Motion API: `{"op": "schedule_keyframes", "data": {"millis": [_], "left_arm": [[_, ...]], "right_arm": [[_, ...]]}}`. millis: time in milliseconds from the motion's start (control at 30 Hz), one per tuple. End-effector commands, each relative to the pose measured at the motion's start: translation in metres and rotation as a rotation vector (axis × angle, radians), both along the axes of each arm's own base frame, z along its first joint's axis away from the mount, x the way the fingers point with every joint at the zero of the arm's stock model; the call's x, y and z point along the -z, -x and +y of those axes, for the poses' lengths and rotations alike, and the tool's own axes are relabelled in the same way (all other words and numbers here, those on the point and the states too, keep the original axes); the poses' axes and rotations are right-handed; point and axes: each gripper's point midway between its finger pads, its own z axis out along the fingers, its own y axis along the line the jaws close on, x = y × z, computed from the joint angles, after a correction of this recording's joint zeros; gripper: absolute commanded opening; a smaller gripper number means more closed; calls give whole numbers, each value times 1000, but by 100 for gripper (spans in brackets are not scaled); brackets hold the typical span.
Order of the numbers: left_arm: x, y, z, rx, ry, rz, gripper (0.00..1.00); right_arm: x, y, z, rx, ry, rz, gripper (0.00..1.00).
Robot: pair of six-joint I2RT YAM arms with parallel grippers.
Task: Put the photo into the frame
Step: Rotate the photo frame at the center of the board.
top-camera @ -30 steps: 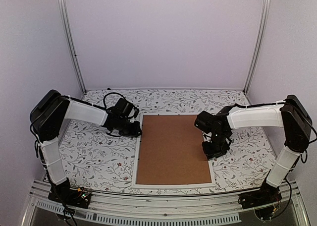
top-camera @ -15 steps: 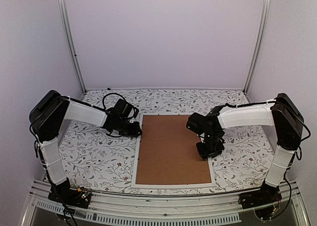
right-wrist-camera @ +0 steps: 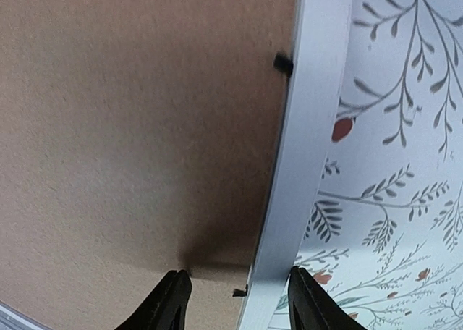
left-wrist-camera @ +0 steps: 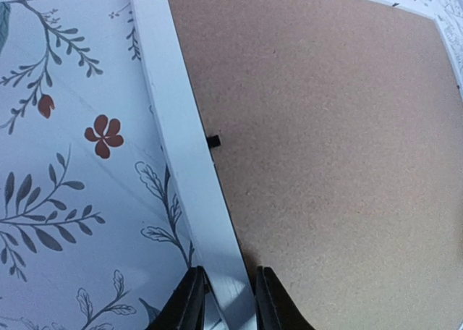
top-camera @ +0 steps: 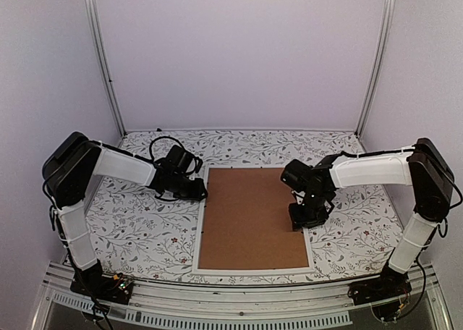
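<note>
The white frame (top-camera: pixel 198 232) lies flat on the table with a brown backing board (top-camera: pixel 249 218) filling it. The photo is hidden. At the frame's far left corner, my left gripper (top-camera: pixel 197 191) straddles the left rail (left-wrist-camera: pixel 181 127); in the left wrist view its gripper (left-wrist-camera: pixel 228 301) has one finger on each side of the rail, partly open. Over the right rail is my right gripper (top-camera: pixel 302 218). In the right wrist view that gripper (right-wrist-camera: pixel 235 297) stands open astride the rail (right-wrist-camera: pixel 304 127), one finger above the board (right-wrist-camera: pixel 130 127).
Small black tabs (right-wrist-camera: pixel 283 64) (left-wrist-camera: pixel 213 140) stick out from the rails' inner edges over the board. The floral tablecloth (top-camera: pixel 137 229) covers the table around the frame. Walls and metal posts (top-camera: pixel 101 62) close in the back and sides.
My right gripper shifted a little left over the frame's right rail and its jaws have widened. The left gripper and the frame have stayed where they were.
</note>
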Motion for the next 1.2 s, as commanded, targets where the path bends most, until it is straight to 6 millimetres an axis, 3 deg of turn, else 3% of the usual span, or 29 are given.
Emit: {"op": "schedule_keyframes", "data": {"millis": [0,200,433,767,900,1000,1167], "left_arm": [[2,16,4,31,-13,37,28],[-3,15,2,42,-6,30,29],[-10,13,6,28,-15,9,32],[-23,7,12,7,-24,-31,40],[-33,3,19,-6,-39,-69,50],[-40,2,22,2,-44,-95,68],[-54,4,18,70,-26,-132,83]], "right_arm": [[-15,-43,15,33,-168,-132,51],[-8,-66,12,15,-208,-141,52],[10,-75,-2,21,-192,-120,48],[17,-79,-8,-32,-190,-121,31],[17,-89,-7,-77,-173,-136,19],[17,-100,-4,-117,-168,-149,14],[18,-118,10,-216,-178,-159,8]]}}
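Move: The right hand's open fingers already straddle the photo frame's right rail, whose middle is about 6 cm ahead and level left-right, roughly 1 cm lower. The brown backing's middle lies some 6 cm ahead and 14 cm left; the far right corner is about 26 cm straight ahead. The left hand is around the left rail, whose middle is about 7 cm back; the right rail's middle lies 7 cm back and 28 cm to its right. Forward along the right rail goes the right hand, fast at first, with a slight rise and dip. After about 7 cm it slows, its fingers close and pinch the rail, and it goes on roughly 3 cm farther. The left hand eases back about 1 cm, then opens wide, lets go of the left rail and rises some 4 cm. ##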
